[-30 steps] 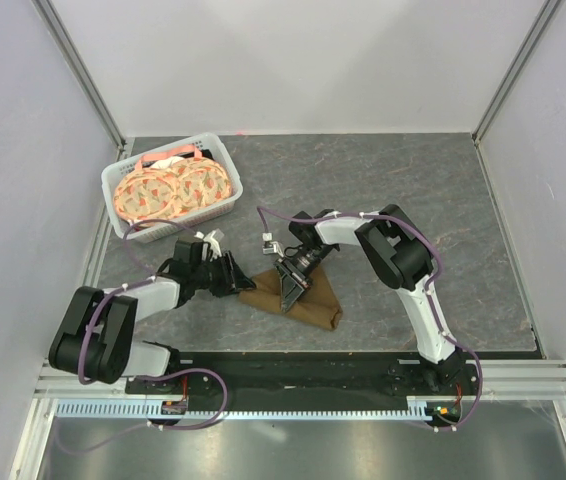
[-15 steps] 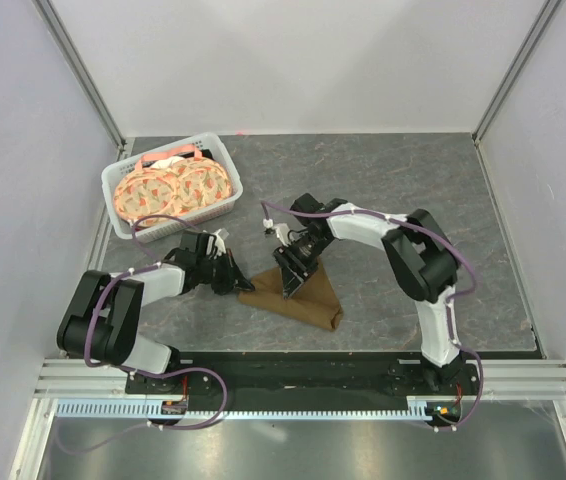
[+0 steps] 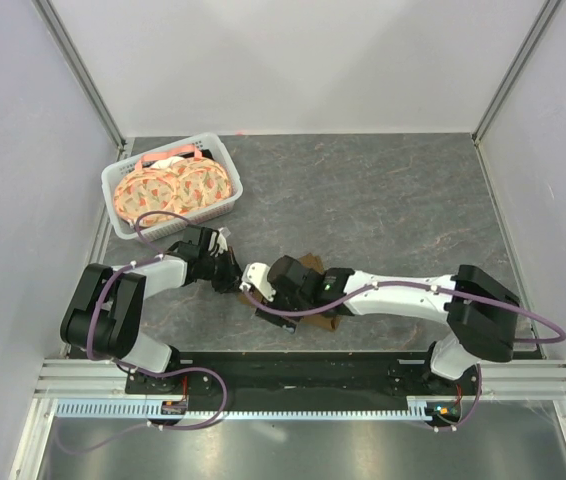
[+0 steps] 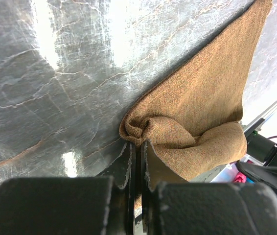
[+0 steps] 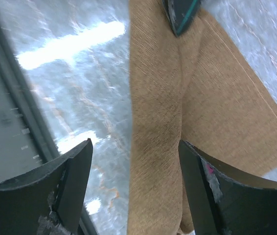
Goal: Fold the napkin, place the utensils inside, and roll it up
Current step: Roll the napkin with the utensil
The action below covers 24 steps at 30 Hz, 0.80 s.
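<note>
The brown napkin [image 4: 202, 107] lies folded on the grey table, mostly hidden under my right arm in the top view, where only a brown edge [image 3: 312, 264] shows. My left gripper [image 4: 138, 144] is shut on its bunched corner, at the cloth's left end [image 3: 235, 280]. My right gripper [image 5: 134, 144] is open, its fingers [image 5: 75, 181] on either side of a long fold of the napkin [image 5: 158, 147]. It hangs low over the cloth's near side [image 3: 271, 303]. The teal-edged tip of my left gripper shows on the cloth beyond the fingers.
A white basket [image 3: 178, 220] holding round orange-patterned plates [image 3: 173, 190] stands at the back left, just behind my left arm. The black base rail [image 3: 293, 365] runs along the near edge. My right arm [image 3: 403, 297] stretches low across the front of the table.
My right arm turned and rose a little over the napkin and its jaws widened. My left gripper shut on the napkin's corner.
</note>
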Each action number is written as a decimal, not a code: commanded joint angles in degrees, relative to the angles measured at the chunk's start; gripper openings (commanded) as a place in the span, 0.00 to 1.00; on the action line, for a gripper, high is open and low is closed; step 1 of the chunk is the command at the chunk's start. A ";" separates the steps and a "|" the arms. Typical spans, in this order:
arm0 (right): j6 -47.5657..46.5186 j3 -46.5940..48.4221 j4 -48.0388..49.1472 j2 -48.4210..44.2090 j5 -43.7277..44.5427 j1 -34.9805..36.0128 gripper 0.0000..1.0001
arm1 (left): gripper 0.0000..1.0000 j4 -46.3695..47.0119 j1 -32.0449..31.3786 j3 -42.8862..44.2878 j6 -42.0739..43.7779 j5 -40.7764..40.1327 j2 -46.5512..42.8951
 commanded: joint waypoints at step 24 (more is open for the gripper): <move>0.11 0.63 2.06 13.30 -13.00 -5.64 0.25 | 0.55 -3.28 -0.22 0.49 2.51 -7.80 -10.48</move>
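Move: The stretch of napkin roll that the right hand goes for lies about 6 cm below it and some 2 cm ahead; the loose flat flap spreads roughly 10 cm ahead, 4 cm right and 8 cm below. The roll's left end, still pinched in the left fingers, is around 10 cm left of the right hand, 6 cm ahead and 6 cm below. From the left hand, the right hand's grip spot is about 10 cm right, 4 cm back and level in height. Right hand sinks about 6 cm, slightly forward, and pinches the napkin roll; left opens, rising 1 cm. ##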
